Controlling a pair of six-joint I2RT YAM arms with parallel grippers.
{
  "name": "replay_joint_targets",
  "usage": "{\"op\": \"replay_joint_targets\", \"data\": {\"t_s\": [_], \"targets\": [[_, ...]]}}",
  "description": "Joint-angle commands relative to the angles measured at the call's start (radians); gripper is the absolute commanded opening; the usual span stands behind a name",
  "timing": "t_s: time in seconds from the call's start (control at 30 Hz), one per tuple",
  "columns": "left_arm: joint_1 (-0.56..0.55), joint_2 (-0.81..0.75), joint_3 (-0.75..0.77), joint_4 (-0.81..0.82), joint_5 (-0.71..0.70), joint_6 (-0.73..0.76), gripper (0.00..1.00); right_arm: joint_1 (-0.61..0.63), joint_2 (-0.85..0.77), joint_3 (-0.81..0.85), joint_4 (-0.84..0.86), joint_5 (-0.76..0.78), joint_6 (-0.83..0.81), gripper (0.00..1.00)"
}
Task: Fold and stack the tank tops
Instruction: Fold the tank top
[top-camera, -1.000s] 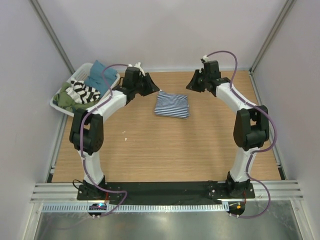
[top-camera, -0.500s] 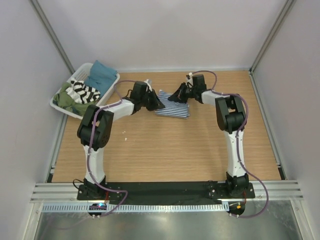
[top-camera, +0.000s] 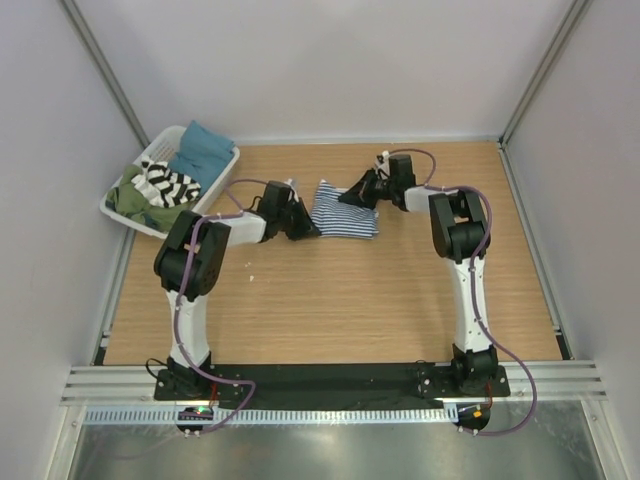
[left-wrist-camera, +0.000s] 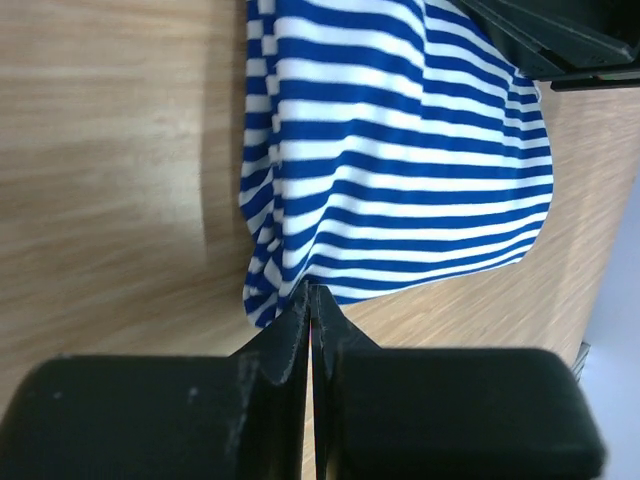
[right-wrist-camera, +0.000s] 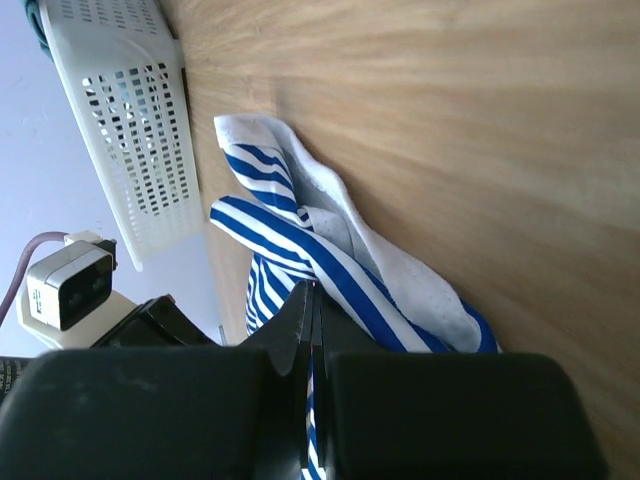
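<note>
The navy-and-white striped tank top (top-camera: 345, 215) lies folded on the wooden table at the back middle. My left gripper (top-camera: 312, 232) is low at its near-left corner. In the left wrist view the jaws (left-wrist-camera: 311, 290) are shut on the hem, and the cloth (left-wrist-camera: 400, 150) ripples toward the tips. My right gripper (top-camera: 347, 200) is at the far edge of the top, shut (right-wrist-camera: 312, 288) on a raised fold of striped cloth (right-wrist-camera: 300, 245) that runs between its fingers. The black-and-white striped tank top (top-camera: 168, 184) lies crumpled in the basket.
The white slatted basket (top-camera: 150, 155) stands at the back left corner, also holding a teal cloth (top-camera: 203, 145) and a green cloth (top-camera: 130, 203). Its side wall (right-wrist-camera: 120, 120) shows in the right wrist view. Grey walls close in the table on three sides.
Both arms dropped onto the navy-striped tank top, left at its near-left corner, right at its far edge. Both grippers closed on the cloth.
</note>
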Motion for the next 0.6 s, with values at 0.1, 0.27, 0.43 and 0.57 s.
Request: {"op": "replay_joint_targets", "data": {"t_s": [0.1, 0.27, 0.43, 0.57], "targets": [[0.003, -0.145, -0.121, -0.033, -0.043, 0.034, 0.0, -0.007, -0.073, -0.145, -0.052, 0.04, -0.059, 0.01], [0.0, -0.284, -0.215, -0.022, -0.031, 0.031, 0.01, -0.001, -0.114, -0.143, -0.101, 0.031, -0.102, 0.01], [-0.004, -0.427, -0.287, -0.048, -0.031, 0.022, 0.02, 0.044, -0.155, -0.137, -0.271, 0.034, -0.216, 0.01], [-0.006, -0.524, -0.313, -0.094, -0.028, 0.026, 0.02, 0.07, -0.215, -0.243, -0.267, 0.031, -0.245, 0.01]]}}
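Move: Under the right fingers lies the folded striped tank top, its middle about 4 cm back of them, 1 cm to their right and barely 1 cm lower. From the left hand, at the near left corner, that middle is some 7 cm ahead and 6 cm to the right, at nearly the same height. The white basket stands roughly 31 cm to the left of the left hand and 16 cm ahead. Dragging the tank top back towards the bases, the right hand keeps its shut fingertips pressed on the fabric and slides level about 6 cm, turning slightly counter-clockwise. The left hand, also shut, first sweeps low back and to the left from the near corner, then comes free and rises some 7 cm, still drawing back. ##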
